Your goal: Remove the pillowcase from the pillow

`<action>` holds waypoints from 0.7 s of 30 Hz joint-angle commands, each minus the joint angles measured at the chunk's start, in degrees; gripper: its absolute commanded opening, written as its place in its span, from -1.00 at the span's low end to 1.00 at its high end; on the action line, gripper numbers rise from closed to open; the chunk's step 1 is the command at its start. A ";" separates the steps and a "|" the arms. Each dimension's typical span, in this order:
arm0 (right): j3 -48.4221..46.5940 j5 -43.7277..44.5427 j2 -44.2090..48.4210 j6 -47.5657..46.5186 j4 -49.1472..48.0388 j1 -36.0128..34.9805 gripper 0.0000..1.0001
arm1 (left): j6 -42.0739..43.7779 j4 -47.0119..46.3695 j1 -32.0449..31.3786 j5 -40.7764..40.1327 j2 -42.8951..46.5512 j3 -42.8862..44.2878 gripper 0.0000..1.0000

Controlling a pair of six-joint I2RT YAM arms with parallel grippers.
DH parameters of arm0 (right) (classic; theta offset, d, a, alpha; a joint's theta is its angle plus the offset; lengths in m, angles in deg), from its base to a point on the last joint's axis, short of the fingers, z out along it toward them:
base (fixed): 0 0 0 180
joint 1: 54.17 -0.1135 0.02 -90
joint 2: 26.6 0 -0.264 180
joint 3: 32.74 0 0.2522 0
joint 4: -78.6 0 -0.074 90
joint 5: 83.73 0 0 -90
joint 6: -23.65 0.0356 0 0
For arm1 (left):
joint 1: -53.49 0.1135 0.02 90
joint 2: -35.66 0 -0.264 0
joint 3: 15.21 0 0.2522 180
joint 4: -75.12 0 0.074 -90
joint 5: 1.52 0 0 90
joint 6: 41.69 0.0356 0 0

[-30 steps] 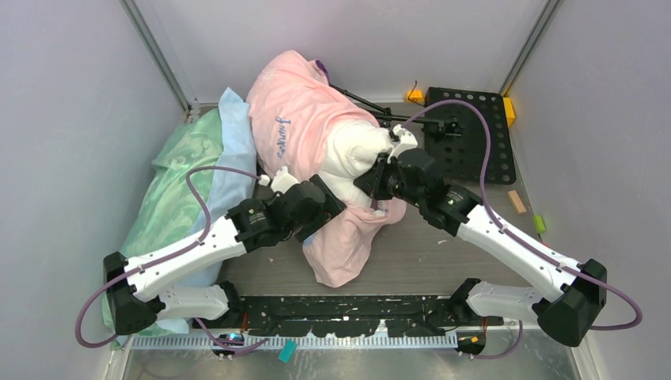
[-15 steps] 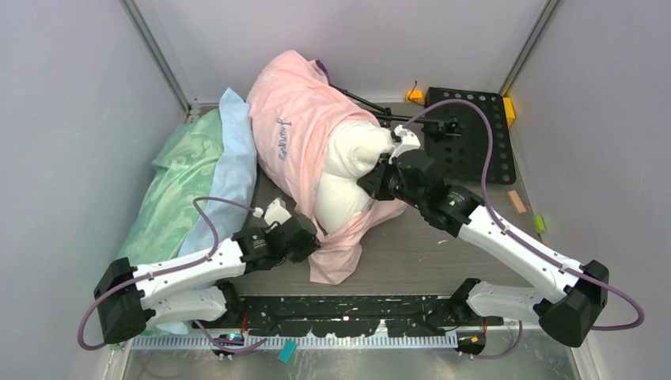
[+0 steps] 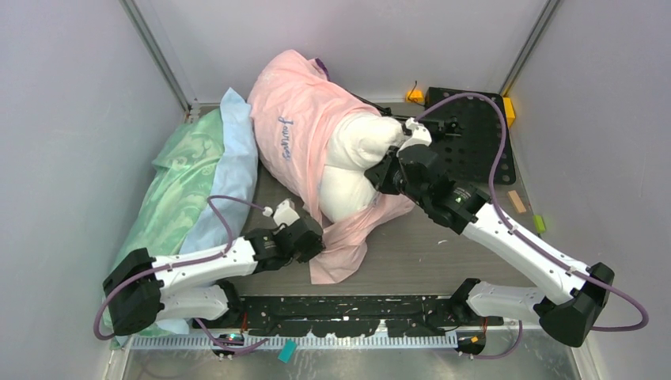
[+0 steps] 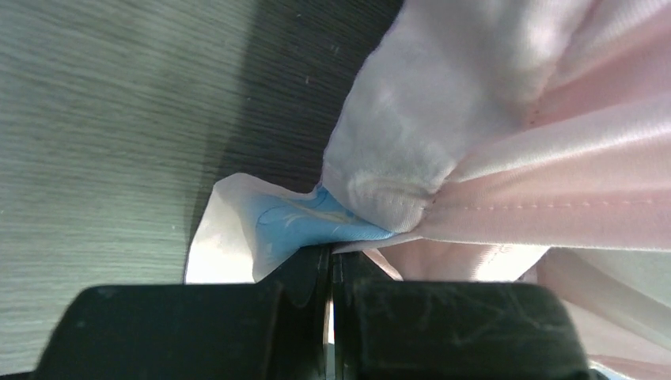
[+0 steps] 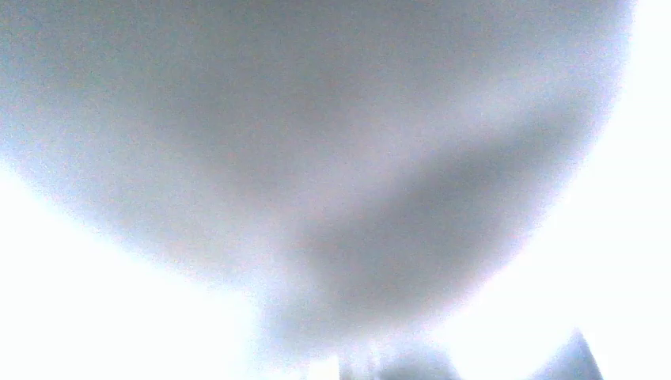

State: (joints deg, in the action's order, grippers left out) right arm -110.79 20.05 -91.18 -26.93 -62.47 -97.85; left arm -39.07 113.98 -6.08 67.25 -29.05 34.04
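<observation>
The pale pink pillowcase (image 3: 293,119) with blue lettering covers the far-left part of the white pillow (image 3: 352,158), whose near-right end bulges out bare. A loose pink flap trails toward the near edge. My left gripper (image 3: 315,241) sits low at that flap. In the left wrist view it (image 4: 331,252) is shut on the pillowcase's (image 4: 554,214) stitched hem, with a blue-printed scrap (image 4: 305,222) at the fingertips. My right gripper (image 3: 388,170) is buried in the pillow's right side, pinching it. The right wrist view is filled by blurred white pillow (image 5: 316,158), and its fingers are hidden.
Mint green bedding (image 3: 178,182) and light blue bedding (image 3: 233,158) lie along the left wall. A black perforated plate (image 3: 475,142) sits at the back right, and a small wooden block (image 3: 516,201) and a green piece (image 3: 539,223) lie beside it. Grey walls close in on three sides.
My left gripper drew back toward the near left and shut on the pillowcase's hem. The right gripper shifted slightly far-right with the pillow, and more white pillow now shows.
</observation>
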 commanded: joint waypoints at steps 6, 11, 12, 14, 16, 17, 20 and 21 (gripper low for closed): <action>-3.71 11.02 0.75 6.87 -11.29 1.04 -0.99 | 16.65 -0.77 -5.21 -6.06 4.84 6.26 -0.93; -2.85 7.15 -2.44 7.86 -12.29 1.09 -1.00 | 32.25 -6.35 -5.25 2.82 9.55 10.38 -0.43; -2.90 6.35 -2.88 7.86 -12.74 1.05 -0.99 | 33.20 -3.64 -5.25 3.16 10.11 12.01 -0.34; -3.07 4.85 -3.41 7.65 -13.34 1.08 -1.00 | 34.78 -0.93 -5.32 3.30 11.58 13.78 -0.18; -3.27 4.18 -3.75 7.30 -13.62 1.06 -1.00 | 35.11 -1.26 -5.28 3.12 13.96 13.34 -0.05; -3.37 4.02 -3.79 7.18 -13.71 1.12 -1.00 | 34.90 -1.67 -5.24 2.79 15.07 13.04 0.00; -3.46 3.35 -4.17 7.10 -13.99 1.08 -0.99 | 35.04 -2.46 -5.29 2.76 16.78 13.38 0.13; -3.47 3.12 -4.24 7.12 -14.07 1.11 -1.00 | 35.26 -2.16 -5.25 2.62 16.60 14.11 0.15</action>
State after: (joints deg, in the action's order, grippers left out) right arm -110.95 23.38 -95.74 -21.90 -65.53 -97.11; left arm -7.00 111.84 -11.18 69.81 -13.88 46.19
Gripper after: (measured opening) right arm 0.125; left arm 0.553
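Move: The pillowcase hem by the blue patch is between the left fingers. From that hand, the white pillow bulging out of the case lies about 17 cm ahead, 7 cm right and 6 cm higher; the case's loose end is some 3 cm back, 5 cm right and 4 cm down; the green-and-blue pillow is about 30 cm left, 9 cm ahead. From the right hand, the white pillow's middle is level ahead, some 6 cm left and 10 cm below. Let the pillowcase hem go from the left gripper, opening to about half, and lift the hand some 16 cm nearly straight up from the case, edging a little to the right. Swing its fingers clockwise and tip them up towards level as it rises. Keep the right gripper pinched on the white pillow and ease it about 2 cm forward, dipping slightly at the end. ##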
